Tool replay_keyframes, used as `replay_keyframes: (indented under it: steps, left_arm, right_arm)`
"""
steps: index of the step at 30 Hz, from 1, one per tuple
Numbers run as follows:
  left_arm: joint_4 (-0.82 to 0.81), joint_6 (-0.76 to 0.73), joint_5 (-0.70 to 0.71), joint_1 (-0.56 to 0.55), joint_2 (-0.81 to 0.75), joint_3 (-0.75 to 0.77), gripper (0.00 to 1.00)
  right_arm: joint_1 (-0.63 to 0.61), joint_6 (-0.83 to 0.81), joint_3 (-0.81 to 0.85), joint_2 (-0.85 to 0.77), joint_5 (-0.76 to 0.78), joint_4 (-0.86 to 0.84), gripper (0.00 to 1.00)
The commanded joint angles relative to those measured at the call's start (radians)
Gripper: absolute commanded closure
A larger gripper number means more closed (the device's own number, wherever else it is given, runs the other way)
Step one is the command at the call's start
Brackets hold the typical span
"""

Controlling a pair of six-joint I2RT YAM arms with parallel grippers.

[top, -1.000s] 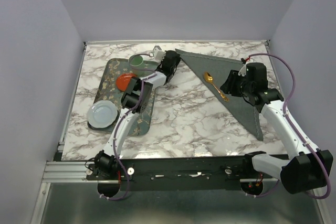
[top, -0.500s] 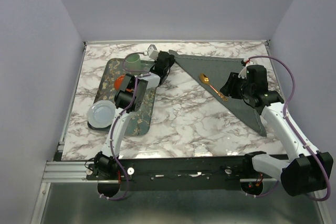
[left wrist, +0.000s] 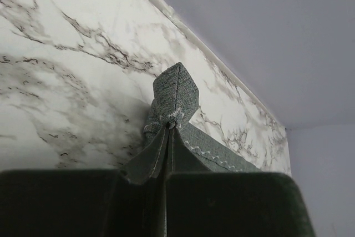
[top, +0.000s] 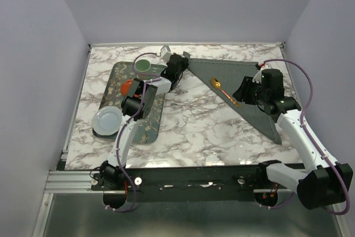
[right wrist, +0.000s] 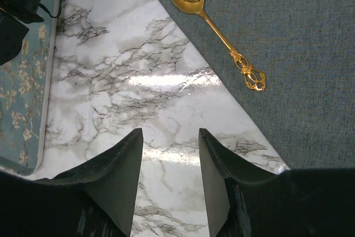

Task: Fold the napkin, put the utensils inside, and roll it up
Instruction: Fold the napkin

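Observation:
The dark grey napkin (top: 252,90) lies as a triangle on the right half of the marble table. Its far left corner (left wrist: 175,95) is bunched and pinched in my left gripper (top: 179,64), which is shut on it. In the left wrist view the cloth runs down between the fingers of the left gripper (left wrist: 165,165). One of the utensils, a gold spoon (top: 226,91), rests on the napkin near its long edge, bowl toward the far left. My right gripper (top: 244,90) hovers open over bare marble beside that edge. In the right wrist view the spoon (right wrist: 213,26) lies ahead of the right gripper (right wrist: 171,142).
A green floral tray (top: 113,79) sits on the left with a green cup (top: 145,66), a red item (top: 128,87) and a white plate (top: 107,121) on it. The left arm reaches over the tray. Grey walls close the table's back and sides.
My left gripper has tugged the napkin's corner slightly to the left, and the cloth and spoon shifted with it. The right gripper has stayed open and hardly moved.

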State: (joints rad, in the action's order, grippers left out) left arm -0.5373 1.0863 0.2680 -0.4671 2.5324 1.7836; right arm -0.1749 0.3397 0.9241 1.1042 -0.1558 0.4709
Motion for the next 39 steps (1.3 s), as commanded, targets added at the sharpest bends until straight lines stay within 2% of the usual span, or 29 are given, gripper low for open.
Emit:
replay_keyframes:
  steps: [1, 12, 17, 23, 39]
  left_arm:
    - [-0.006, -0.08, -0.007, -0.016, -0.069, -0.009, 0.94]
    - [0.033, -0.368, -0.006, -0.073, -0.204, -0.101, 0.94]
    - [0.065, -0.485, -0.042, -0.14, -0.256, -0.141, 0.94]
    - [0.068, -0.6, -0.085, -0.212, -0.305, -0.173, 0.94]
    - [0.066, -0.716, -0.128, -0.33, -0.366, -0.234, 0.94]
  right_arm:
    - [0.005, -0.004, -0.007, -0.017, -0.016, -0.003, 0.47]
    - [0.011, 0.024, 0.001, -0.053, 0.001, 0.02, 0.46]
    - [0.04, 0.035, 0.01, -0.096, 0.029, 0.043, 0.47]
    - [0.078, 0.051, -0.016, -0.133, -0.033, 0.051, 0.47]
    - [0.104, 0.048, -0.07, -0.211, -0.047, 0.08, 0.46]
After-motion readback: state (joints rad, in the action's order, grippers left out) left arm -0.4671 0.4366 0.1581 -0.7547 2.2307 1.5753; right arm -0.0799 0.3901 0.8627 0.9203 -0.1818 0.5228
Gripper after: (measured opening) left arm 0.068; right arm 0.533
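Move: The left hand already pinches the napkin's far left corner; the spoon on the napkin lies some 18 cm back and 17 cm right of it, 5 cm lower. From that hand the green mug is about 22 cm left and 5 cm back, slightly lower, and the napkin's far right corner roughly 37 cm right and 2 cm back, 5 cm lower. From the empty right hand the spoon lies about 14 cm ahead, 4 cm left and 16 cm below. Keeping its shut pinch on the napkin corner, the left hand carries it about 15 cm back and 13 cm to the right towards the spoon's bowl end, climbing some 7 cm mostly in the first half and then travelling nearly level, while the wrist rolls left side up and swings clockwise, each by about 30 degrees. The open right hand touches nothing and eases a few centimetres back and to the right, ending a little higher. ##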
